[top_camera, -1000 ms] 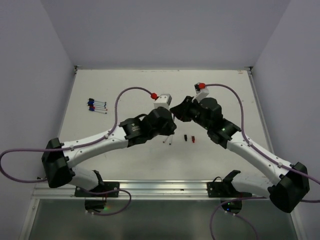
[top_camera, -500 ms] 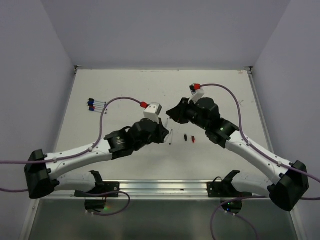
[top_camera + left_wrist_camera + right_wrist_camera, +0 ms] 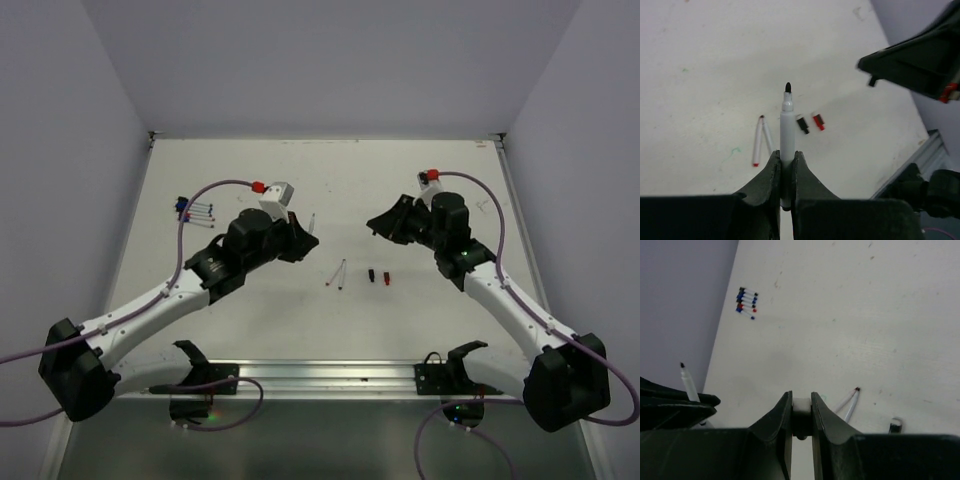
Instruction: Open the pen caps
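My left gripper [image 3: 305,238] [image 3: 784,156] is shut on a white pen [image 3: 312,220] [image 3: 787,122] whose bare black tip points up and away from the jaws. My right gripper [image 3: 373,225] [image 3: 801,396] is shut on a small pen cap [image 3: 801,406], pale at its visible end and dark below. The two grippers hang apart above the table's middle. Between them on the table lie two uncapped pens [image 3: 336,273] [image 3: 760,141] [image 3: 849,403], a black cap [image 3: 371,276] [image 3: 802,124] and a red cap [image 3: 386,277] [image 3: 818,121].
A cluster of several capped pens [image 3: 197,211] [image 3: 746,303] lies at the far left of the table. Purple cables [image 3: 205,195] arch over both arms. A metal rail [image 3: 320,375] runs along the near edge, and walls close in the other three sides.
The grippers were together over the table's middle; now they have drawn apart. The left has moved left with the pen, the right has moved right with the cap.
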`<state>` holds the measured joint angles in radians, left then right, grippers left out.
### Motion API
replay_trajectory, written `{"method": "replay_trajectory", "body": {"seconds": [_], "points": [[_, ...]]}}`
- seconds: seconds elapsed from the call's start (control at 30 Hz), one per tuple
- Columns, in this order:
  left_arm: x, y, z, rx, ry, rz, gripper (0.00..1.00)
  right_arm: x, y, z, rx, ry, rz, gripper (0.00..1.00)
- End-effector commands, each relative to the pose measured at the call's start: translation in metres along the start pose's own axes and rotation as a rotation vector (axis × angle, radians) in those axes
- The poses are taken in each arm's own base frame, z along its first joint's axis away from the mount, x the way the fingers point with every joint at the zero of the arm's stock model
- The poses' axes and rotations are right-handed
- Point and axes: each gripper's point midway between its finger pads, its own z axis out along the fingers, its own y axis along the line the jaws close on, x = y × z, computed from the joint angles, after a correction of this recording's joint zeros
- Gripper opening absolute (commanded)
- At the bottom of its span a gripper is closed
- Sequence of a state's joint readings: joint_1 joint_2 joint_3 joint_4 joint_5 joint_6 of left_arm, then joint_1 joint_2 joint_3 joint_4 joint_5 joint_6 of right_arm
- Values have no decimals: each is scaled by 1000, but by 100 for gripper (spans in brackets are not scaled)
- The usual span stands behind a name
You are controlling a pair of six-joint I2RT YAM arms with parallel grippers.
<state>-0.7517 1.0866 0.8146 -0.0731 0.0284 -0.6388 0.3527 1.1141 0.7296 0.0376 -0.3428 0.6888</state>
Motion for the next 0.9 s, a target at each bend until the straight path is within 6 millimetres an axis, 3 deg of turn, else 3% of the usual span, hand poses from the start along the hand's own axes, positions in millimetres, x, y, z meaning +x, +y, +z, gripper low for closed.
{"method": "replay_trajectory", "body": {"seconds": [0.0, 0.03, 0.17, 0.3, 0.47, 0.67, 0.87], "points": [[25, 61, 3, -311, 140, 53, 0, -14, -31, -13, 244, 25, -108, 0], [36, 74, 10, -368, 190, 67, 0, -16, -51, -25, 380, 44, -115, 0], [58, 94, 26, -429, 283, 127, 0, 0, -89, -44, 586, 151, -161, 0], [76, 97, 48, -392, 337, 152, 0, 25, -114, -49, 670, 251, -164, 0], [97, 104, 60, -364, 379, 157, 0, 58, -147, -61, 791, 382, -167, 0], [120, 105, 74, -302, 442, 173, 0, 71, -170, -64, 861, 406, -185, 0], [138, 108, 86, -283, 478, 149, 0, 79, -172, -49, 828, 411, -164, 0]]}}
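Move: The left hand holds the uncapped black pen, bound for bare table about 22 cm below, 2 cm ahead and 1 cm left of it. Two open pens lie 4 cm ahead and 6 cm right of this hand, the black cap 4 cm ahead and 13 cm right. The right hand, holding a cap, goes for a bare spot roughly 5 cm back, 11 cm right and 20 cm below. From it, the red cap is 3 cm back and 6 cm right, the black cap 2 cm back and 2 cm right. The left hand sinks about 20 cm almost straight down towards the bare table to the left of the two open pens, its fingers tipping from a shallow forward-right slant to point steeply down, still gripping the pen. Meanwhile the right hand, keeping its black cap pinched, edges briefly forward while going right, then sinks about 15 cm in all as it swings 11 cm right and draws back a little towards the table on the right of the red cap, its fingers turning to point mostly down. ##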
